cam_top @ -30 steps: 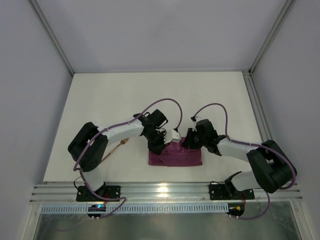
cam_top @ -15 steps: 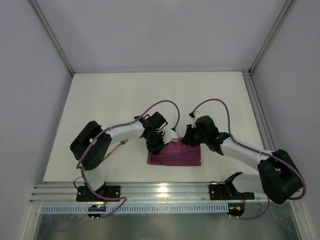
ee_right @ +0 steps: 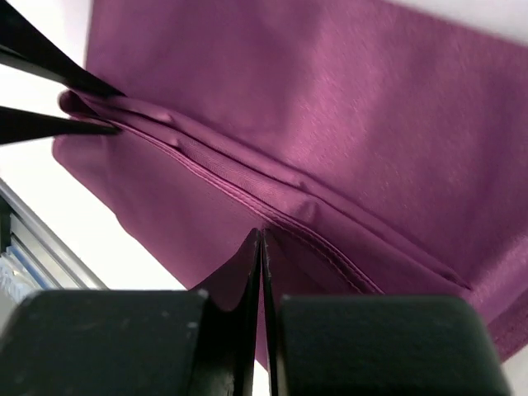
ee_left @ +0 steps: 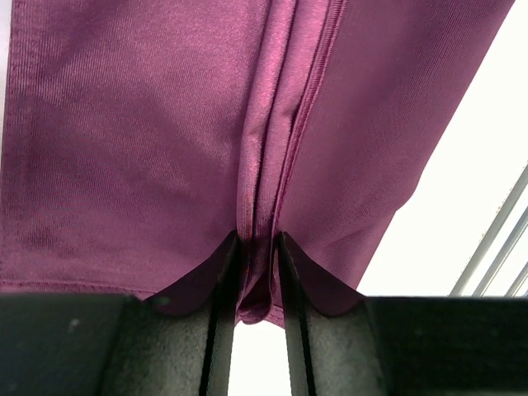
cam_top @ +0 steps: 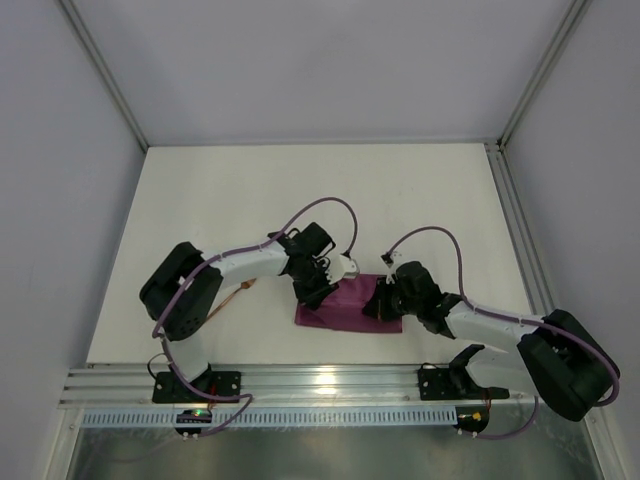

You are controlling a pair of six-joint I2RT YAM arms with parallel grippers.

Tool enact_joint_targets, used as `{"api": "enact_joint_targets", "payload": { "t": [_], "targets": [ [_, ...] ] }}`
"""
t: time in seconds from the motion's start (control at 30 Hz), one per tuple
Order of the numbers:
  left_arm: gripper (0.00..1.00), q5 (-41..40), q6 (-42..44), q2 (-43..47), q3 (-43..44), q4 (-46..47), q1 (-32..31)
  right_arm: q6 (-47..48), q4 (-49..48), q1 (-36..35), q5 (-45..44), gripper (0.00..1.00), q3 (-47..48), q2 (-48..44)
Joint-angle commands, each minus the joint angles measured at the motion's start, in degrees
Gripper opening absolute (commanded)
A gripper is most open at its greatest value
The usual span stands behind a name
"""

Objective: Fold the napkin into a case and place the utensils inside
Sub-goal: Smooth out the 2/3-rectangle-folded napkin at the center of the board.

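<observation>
The plum-purple napkin [cam_top: 343, 309] lies folded into an oblong near the table's front edge. A doubled, hemmed fold [ee_left: 272, 148] runs along its length. My left gripper [cam_top: 322, 291] sits at the napkin's left end, its jaws a narrow gap apart with the fold's end [ee_left: 257, 280] pinched between them. My right gripper [cam_top: 383, 303] is over the right part, jaws shut, tips [ee_right: 262, 233] resting on the cloth just below the hem [ee_right: 247, 186]; nothing shows between them. One copper utensil [cam_top: 243, 289] peeks out under the left arm.
The left gripper's fingers [ee_right: 49, 124] appear at the upper left of the right wrist view, at the fold's end. A metal rail [cam_top: 330, 385] runs along the near edge, close to the napkin. Grey walls enclose the table.
My right gripper has come down from the napkin's far right corner toward the near edge and closed. The left jaws have eased slightly apart around the fold.
</observation>
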State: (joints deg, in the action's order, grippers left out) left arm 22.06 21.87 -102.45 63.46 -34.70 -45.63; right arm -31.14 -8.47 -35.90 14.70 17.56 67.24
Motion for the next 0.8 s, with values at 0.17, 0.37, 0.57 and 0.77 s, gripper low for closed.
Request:
{"api": "enact_joint_targets", "payload": {
  "t": [0.17, 0.37, 0.57, 0.77],
  "targets": [
    [0.37, -3.78, -2.44, 2.43, -0.18, 2.18, 0.80, -3.23, -2.17, -0.14, -5.64, 0.03, -1.83, 1.58],
    [0.54, -2.74, -3.76, 6.65, 0.87, 2.44, 4.22, -3.58, -1.02, -0.14, -6.44, 0.03, -2.71, 0.26],
    [0.63, -1.38, -6.83, 12.27, 5.35, 1.64, 8.09, -2.27, -0.93, -0.22, -6.35, 0.03, -2.18, 0.69],
    [0.66, -8.54, -9.74, 2.81, 9.55, 5.35, 10.37, -1.56, -3.04, -0.14, -4.50, 0.03, -2.18, 1.84]
  ]
}}
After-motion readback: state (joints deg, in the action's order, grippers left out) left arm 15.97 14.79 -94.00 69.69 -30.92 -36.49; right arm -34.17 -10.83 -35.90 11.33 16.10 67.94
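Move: The left fingers, already loosening, straddle the left end of the napkin's rolled fold. The napkin's middle lies some 11 cm to their right, 1 cm ahead and about 1 cm lower; its far left corner is about 9 cm straight ahead, and the fork's middle roughly 20 cm to the left and 1 cm ahead. From the nearly shut right fingers, the napkin's middle is about 7 cm to the left, 2 cm ahead and some 1 cm below. The left hand opens its fingers wide and lets go of the left end of the rolled fold, easing forward low over the cloth for about 2 cm, then climbing as it goes on, about 9 cm forward and as much up in all, to above the napkin's far left corner while turning nearly 20 degrees counter-clockwise. Meanwhile the right hand sinks just under 1 cm with its fingers closing the last bit, and then stays with the tips on the near flap beside the hem, holding the cloth down. ##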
